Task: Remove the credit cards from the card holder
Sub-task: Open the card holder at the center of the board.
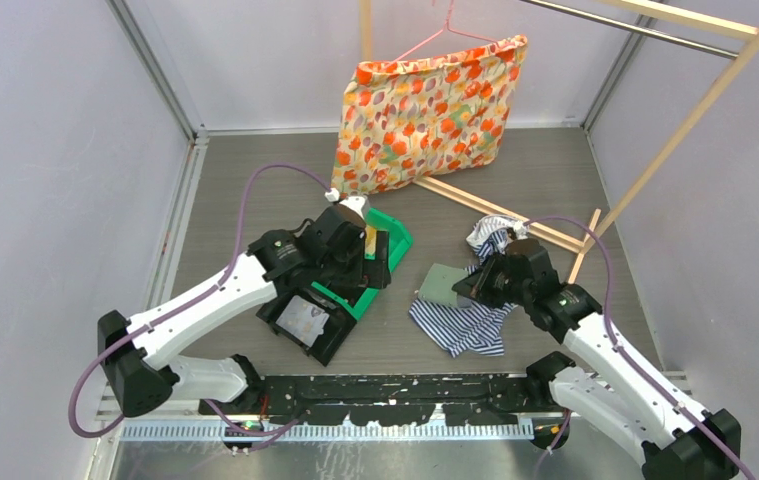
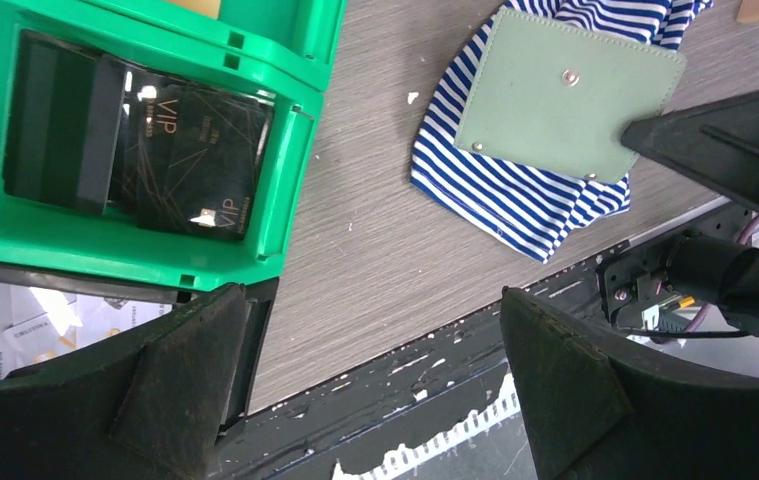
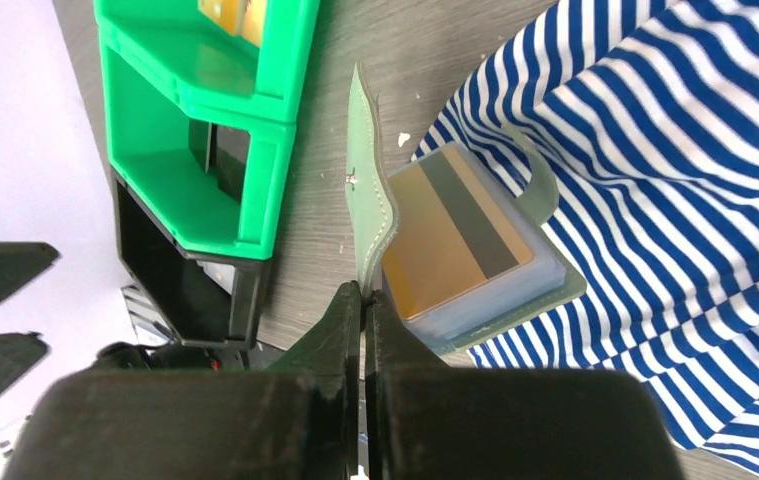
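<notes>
The sage-green card holder (image 1: 442, 283) lies on a blue-striped cloth (image 1: 460, 325) right of centre. My right gripper (image 3: 363, 292) is shut on the near edge of its cover flap (image 3: 370, 200), and the flap stands upright. The lifted flap uncovers a tan-gold credit card (image 3: 455, 235) with a dark stripe, lying in the holder's clear pocket. In the left wrist view the card holder (image 2: 565, 95) shows its snap-studded outer face. My left gripper (image 2: 370, 295) hangs open and empty above the table, beside the green bin (image 2: 155, 260).
A black card marked VIP (image 2: 195, 160) lies in the green bin (image 1: 395, 235). A black tray (image 1: 300, 320) with papers sits under my left arm. A floral pillow (image 1: 430, 110) hangs on a wooden rack (image 1: 675, 140) at the back.
</notes>
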### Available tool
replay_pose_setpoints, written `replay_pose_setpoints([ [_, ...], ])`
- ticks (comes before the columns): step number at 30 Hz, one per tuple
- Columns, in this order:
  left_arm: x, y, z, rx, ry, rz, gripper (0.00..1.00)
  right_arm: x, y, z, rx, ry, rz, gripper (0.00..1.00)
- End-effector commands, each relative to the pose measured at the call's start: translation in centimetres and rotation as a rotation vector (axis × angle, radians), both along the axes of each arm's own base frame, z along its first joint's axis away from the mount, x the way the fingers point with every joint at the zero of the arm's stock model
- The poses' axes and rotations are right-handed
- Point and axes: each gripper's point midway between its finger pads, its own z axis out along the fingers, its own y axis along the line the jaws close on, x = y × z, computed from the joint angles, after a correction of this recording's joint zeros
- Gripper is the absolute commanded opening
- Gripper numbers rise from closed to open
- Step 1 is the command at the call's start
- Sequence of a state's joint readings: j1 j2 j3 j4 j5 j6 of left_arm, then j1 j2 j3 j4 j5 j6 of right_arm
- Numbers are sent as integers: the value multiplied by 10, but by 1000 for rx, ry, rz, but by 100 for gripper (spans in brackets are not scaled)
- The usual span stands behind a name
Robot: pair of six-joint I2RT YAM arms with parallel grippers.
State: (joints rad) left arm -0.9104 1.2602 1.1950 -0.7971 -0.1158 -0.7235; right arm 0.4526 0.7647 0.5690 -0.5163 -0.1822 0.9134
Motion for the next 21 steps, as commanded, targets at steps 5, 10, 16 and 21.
replay_pose_setpoints([
  [5, 9, 22, 33, -39, -86, 68, 100, -1, 34, -2, -29, -93, 35, 1],
  [10, 3, 22, 25, -48, -49, 70, 100, -21, 82, -16, -89, -134, 201, 1],
  [16, -3, 20, 15, -65, -13, 69, 100, -49, 136, -47, -195, -94, 470, 43],
  [21, -9, 18, 14, -79, 9, 52, 100, -60, 154, -44, -148, -72, 570, 57],
])
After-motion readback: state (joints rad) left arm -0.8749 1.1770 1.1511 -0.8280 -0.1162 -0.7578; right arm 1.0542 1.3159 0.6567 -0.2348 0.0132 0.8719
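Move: The right fingers already pinch the lifted cover of the card holder, whose middle is about 5 cm below them, 3 cm left and 2 cm ahead. The bare board they make for lies some 13 cm left, 6 cm back and 11 cm below. The green tray is about 20 cm left and 8 cm ahead, the striped shirt roughly 3 cm right and level, both near 12 cm down. From the left hand the holder is some 19 cm right, 2 cm ahead, 12 cm lower. Still pinching the cover, the right hand swings it left about 13 cm, sinking and drawing back some 7 cm towards the bare board in front of the green tray, turning roughly 30 degrees counter-clockwise. Late in the swing the fingers open about halfway, ending the pinch, with the cover left standing between them against the right finger. The empty left hand shifts 2 cm left, rising and sinking again. ##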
